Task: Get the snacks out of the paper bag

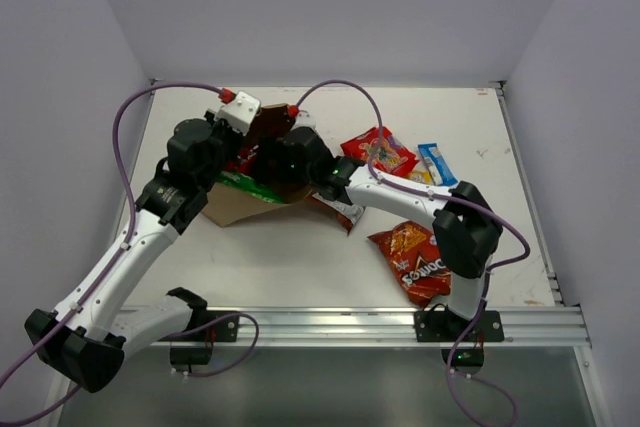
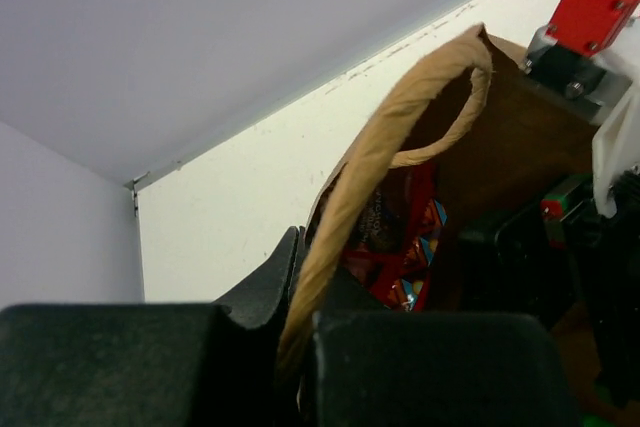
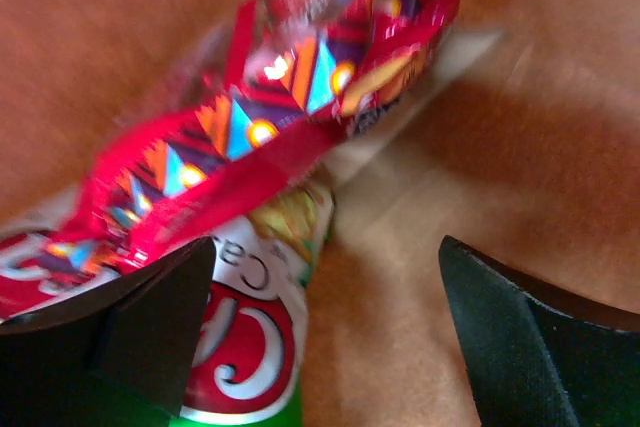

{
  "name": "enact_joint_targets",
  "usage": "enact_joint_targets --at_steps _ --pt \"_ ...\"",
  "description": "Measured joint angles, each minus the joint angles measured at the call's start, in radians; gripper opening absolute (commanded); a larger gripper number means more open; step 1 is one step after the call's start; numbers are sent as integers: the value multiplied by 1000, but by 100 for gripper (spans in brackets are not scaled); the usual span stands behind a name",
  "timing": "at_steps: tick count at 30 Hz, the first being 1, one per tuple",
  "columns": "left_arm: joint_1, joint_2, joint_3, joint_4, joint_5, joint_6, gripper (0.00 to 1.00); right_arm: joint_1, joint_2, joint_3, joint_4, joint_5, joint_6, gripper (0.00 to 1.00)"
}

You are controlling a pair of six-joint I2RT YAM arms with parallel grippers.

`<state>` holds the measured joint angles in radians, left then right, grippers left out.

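Note:
The brown paper bag lies on the table with its mouth lifted. My left gripper is shut on its twisted paper handle. My right gripper is inside the bag with its jaws open, and nothing is between its fingers. Just ahead of it lie a small red candy bag and, under that, the green chip bag. Out on the table are a red bag with a blue label, a slim blue bar, a red-silver bag and the orange-red Doritos bag.
The brown inner wall of the bag surrounds the right gripper closely. The right arm's red connector sits close to the bag mouth in the left wrist view. White walls close the table at the back and sides.

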<state>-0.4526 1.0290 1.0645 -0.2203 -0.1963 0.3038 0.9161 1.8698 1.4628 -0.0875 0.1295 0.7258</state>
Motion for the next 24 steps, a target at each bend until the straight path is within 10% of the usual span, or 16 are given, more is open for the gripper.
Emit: enact_joint_targets --at_steps 18,24 --pt "-19 5 -10 23 -27 -60 0 0 -70 53 -1 157 219 99" --pt "-21 5 -10 18 -32 -60 0 -1 10 150 -48 170 257 85"
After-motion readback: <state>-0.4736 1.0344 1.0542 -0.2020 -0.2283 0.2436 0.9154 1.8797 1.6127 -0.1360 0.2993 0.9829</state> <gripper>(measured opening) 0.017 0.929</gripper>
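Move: Inside the paper bag, the patterned red packet lies some 4 cm ahead of the right hand, 5 cm to its left and 6 cm below. The green snack bag is about 4 cm back, 5 cm left and 4 cm below the right hand; outside, a brown snack bag lies roughly 8 cm back, 15 cm right and 16 cm lower. From the left hand, on the bag handle, the patterned packet is about 2 cm ahead, 2 cm right and 20 cm down. Upward first, the still-open right hand backs up off the snacks by nearly 7 cm inside the bag, then eases about 3 cm forward and starts to sink slightly. It turns clockwise some 15 degrees while its left side rolls up, bringing the patterned red packet in line between the spread fingers without closing on it. The left hand keeps the bag handle pinched, almost still. ##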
